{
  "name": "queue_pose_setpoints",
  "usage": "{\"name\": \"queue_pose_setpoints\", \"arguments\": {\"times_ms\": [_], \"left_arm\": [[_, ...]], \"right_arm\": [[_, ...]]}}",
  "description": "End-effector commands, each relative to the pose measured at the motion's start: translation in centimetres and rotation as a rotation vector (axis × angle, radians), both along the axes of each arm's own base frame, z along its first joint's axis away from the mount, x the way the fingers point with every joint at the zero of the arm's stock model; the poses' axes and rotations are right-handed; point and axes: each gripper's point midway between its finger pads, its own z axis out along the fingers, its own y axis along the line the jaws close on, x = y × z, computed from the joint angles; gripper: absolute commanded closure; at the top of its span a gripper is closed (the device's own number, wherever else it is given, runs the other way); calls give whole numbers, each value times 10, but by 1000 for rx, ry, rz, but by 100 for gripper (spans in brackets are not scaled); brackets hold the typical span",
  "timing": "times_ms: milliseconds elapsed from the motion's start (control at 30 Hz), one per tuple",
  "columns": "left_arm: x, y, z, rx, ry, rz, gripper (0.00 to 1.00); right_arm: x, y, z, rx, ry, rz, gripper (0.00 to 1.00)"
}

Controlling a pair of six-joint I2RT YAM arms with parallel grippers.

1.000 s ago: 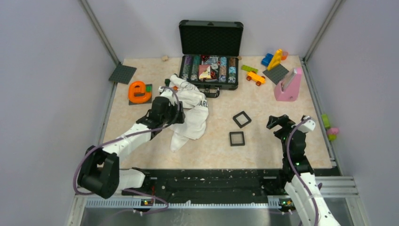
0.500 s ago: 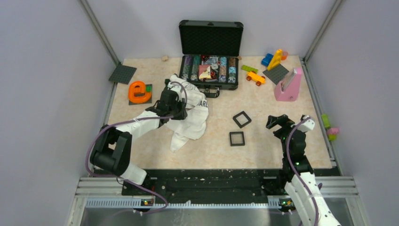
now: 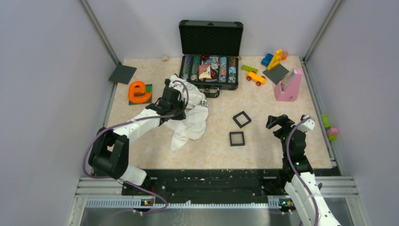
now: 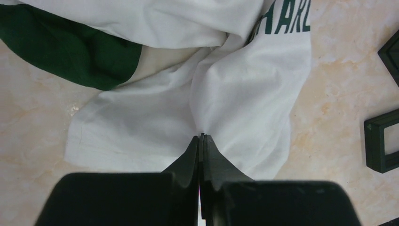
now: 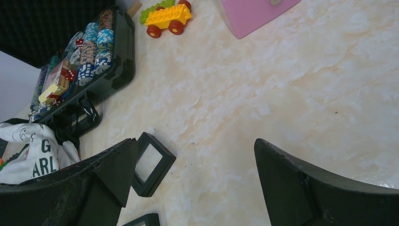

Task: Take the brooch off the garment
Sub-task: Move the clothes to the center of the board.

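Observation:
The white garment (image 3: pixel 194 120) with green lettering lies crumpled left of centre; in the left wrist view (image 4: pixel 155 108) it fills most of the picture, with a green part at the top left. My left gripper (image 3: pixel 175 112) is over it, jaws pressed shut, and its tips (image 4: pixel 202 137) sit at a fold where the creases meet. I cannot tell whether anything is pinched between them. The brooch is not visible in any view. My right gripper (image 3: pixel 277 123) is open and empty above bare table at the right, and it also shows in the right wrist view (image 5: pixel 195 141).
Two black square frames (image 3: pixel 242 119) (image 3: pixel 236 138) lie right of the garment. An open black case (image 3: pixel 210 70) of chips stands at the back. An orange letter "e" (image 3: pixel 137 92), a grey plate (image 3: pixel 123 74), a toy car (image 3: pixel 255 77) and a pink block (image 3: pixel 288 85) lie around.
My left arm has swung up and to the right, over the upper middle of the garment. The garment has hardly shifted. The right arm has not moved.

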Motion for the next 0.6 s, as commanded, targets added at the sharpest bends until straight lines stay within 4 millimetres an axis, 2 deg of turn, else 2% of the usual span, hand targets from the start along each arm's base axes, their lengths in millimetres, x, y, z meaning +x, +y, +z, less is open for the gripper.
{"name": "queue_pose_setpoints", "arguments": {"times_ms": [0,67,167,233,400,433,467,567], "left_arm": [[-1,2,42,18,-69,28,100],[-8,-4,47,7,-54,24,100],[-27,-25,57,18,-29,4,100],[-43,-43,65,8,-17,-26,100],[-86,-103,86,-142,12,-192,100],[-86,-104,86,-140,17,-184,100],[-77,-90,82,-90,2,-102,93],[-57,-55,85,5,-91,17,33]], "right_arm": [[5,2,17,-5,-50,12,4],[5,2,17,-6,-50,13,4],[5,2,16,-7,-49,13,4],[5,2,17,-7,-48,12,4],[5,3,17,-7,-50,16,4],[5,3,17,-7,-50,19,4],[5,3,17,-5,-49,19,4],[5,4,15,-3,-44,23,4]]}}
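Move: The left hand is shut in the middle of the garment; the garment's middle lies about 3 cm ahead, 2 cm right and 2 cm below. Its orange brooch is roughly 14 cm ahead and 5 cm left. On bare board stand two black frames: the nearer about 24 cm right and 9 cm back, the farther some 26 cm right and level with the hand. From the right hand the garment's middle lies roughly 10 cm ahead, 39 cm left and 5 cm below. The left hand, fingers still shut, first rises almost straight up off the garment, then swings quickly right and back while still climbing, across the cloth and out past its near right edge; in all about 9 cm right, 8 cm back and 6 cm up. The wrist turns some 10 degrees clockwise with the swing, and only at the very end do the fingers start to part, to under half open, above bare board and clear of the cloth. ##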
